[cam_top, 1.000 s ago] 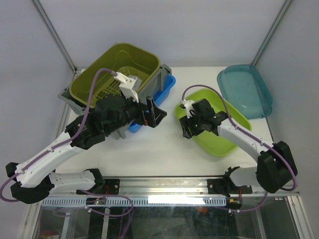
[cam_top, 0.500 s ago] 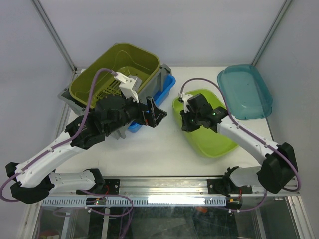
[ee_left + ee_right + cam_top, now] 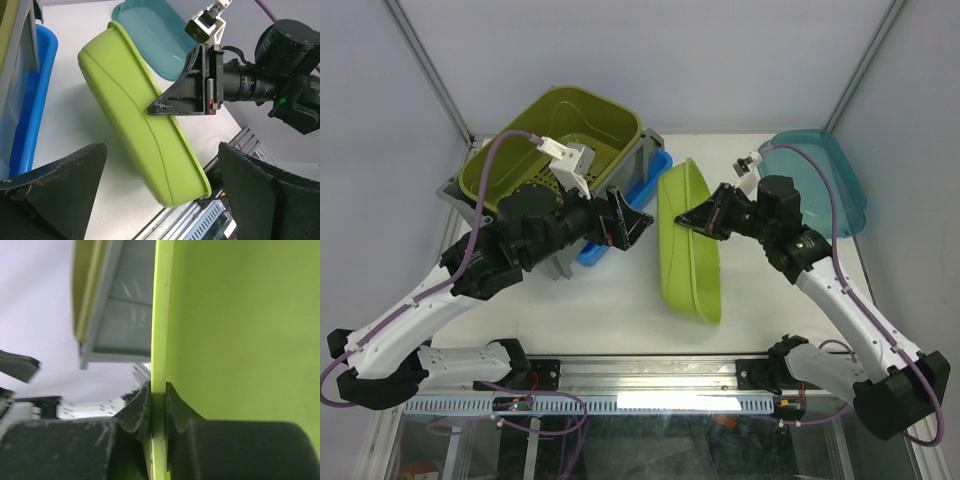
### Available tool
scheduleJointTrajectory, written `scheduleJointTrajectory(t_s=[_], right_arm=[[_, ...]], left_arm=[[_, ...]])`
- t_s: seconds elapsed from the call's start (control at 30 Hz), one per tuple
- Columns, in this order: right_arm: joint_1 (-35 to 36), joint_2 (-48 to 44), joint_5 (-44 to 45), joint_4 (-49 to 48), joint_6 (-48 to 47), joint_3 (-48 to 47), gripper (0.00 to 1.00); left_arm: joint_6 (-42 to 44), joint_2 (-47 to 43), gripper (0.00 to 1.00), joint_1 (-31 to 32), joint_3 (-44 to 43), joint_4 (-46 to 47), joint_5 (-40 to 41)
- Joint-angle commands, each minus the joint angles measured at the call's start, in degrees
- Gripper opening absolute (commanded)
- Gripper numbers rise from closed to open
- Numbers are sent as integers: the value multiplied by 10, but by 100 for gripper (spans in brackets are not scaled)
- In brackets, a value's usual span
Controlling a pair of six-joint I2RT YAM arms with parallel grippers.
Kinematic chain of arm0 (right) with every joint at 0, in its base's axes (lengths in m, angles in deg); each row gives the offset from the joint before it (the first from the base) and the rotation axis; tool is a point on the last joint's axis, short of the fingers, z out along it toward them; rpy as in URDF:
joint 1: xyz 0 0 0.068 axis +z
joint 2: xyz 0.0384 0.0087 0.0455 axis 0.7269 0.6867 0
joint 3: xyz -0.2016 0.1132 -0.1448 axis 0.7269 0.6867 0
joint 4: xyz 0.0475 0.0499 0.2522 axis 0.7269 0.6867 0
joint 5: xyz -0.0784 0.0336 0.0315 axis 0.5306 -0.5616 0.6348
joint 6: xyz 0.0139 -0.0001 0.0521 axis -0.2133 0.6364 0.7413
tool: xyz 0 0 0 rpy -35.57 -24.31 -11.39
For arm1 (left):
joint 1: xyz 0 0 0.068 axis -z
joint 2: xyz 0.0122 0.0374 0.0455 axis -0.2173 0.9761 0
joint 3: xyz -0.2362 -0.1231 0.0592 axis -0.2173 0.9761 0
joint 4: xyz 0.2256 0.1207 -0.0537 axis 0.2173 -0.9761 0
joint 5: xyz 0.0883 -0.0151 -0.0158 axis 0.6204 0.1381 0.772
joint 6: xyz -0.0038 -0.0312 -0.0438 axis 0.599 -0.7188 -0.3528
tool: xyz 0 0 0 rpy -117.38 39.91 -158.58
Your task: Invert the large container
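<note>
A grey crate stands at the back left with an olive-green slotted basket in it; its grey wall also shows in the right wrist view. My right gripper is shut on the rim of the large container, a lime-green tub. That tub is tipped up on its long edge, its underside toward the left arm. My left gripper hangs wide open beside the crate, facing the tub, with nothing between its fingers.
A blue tub sits under the crate's right end. A teal tub lies at the back right, behind the right arm. A metal rail runs along the near table edge.
My right gripper closed on the lime-green tub's rim, then lifted it and swung it from flat on the table up onto its edge. The left arm shifted only slightly.
</note>
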Motion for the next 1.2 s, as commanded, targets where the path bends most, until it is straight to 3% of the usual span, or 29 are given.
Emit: scheduleJointTrajectory(t_s=[0.0, 0.2, 0.3, 0.6, 0.67, 0.73, 0.77, 0.8, 0.83, 0.93, 1.17], right_arm=[[-50, -43, -95, -244, 220, 57, 0], [-104, -28, -120, -553, 461, 195, 0], [-123, -17, -123, -625, 511, 233, 0], [-248, -66, -200, -623, 528, 331, 0], [-290, -80, -237, -585, 506, 344, 0], [-318, -98, -273, -508, 445, 342, 13], [-331, -105, -273, -455, 445, 336, 13], [-343, -111, -290, -394, 369, 327, 29], [-354, -117, -293, -331, 316, 313, 36], [-384, -124, -282, -154, 185, 273, 47], [-412, -96, -193, 54, -21, 221, 55]], left_arm=[[13, -14, 99, -1, -28, 26, -6], [11, -13, 99, -1, -29, 27, -9], [9, -11, 99, -1, -26, 27, -14], [13, 6, 99, -1, -27, 30, -24], [14, 11, 99, -1, -27, 31, -26], [15, 17, 99, -1, -27, 32, -29], [15, 19, 99, -1, -27, 32, -32], [15, 23, 99, -1, -28, 32, -35], [16, 25, 99, -1, -29, 33, -38], [16, 29, 99, -1, -29, 34, -42], [13, 39, 99, -1, -23, 40, -59]])
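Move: The right fingers already grip the upper rim of the large lime container, which stands on edge with its opening to the right; its middle is about 12 cm below that hand, 4 cm back and 1 cm left. The blue tray lies some 16 cm left of the hand and 6 forward, the teal tray some 33 cm right and 12 forward, both about 20 below. From the left hand, the container's middle is roughly 11 cm right, 4 back and 22 below. Still pinching the upper rim, the right hand rolls some 40 degrees, left side rising, while edging forward and slightly up, then draws the rim about 14 cm right towards the teal tray's side and sinks some 5 cm. The fingers open about halfway late on as the roll partly unwinds and the hand swings clockwise. The empty, open left hand eases about 2 cm right. ##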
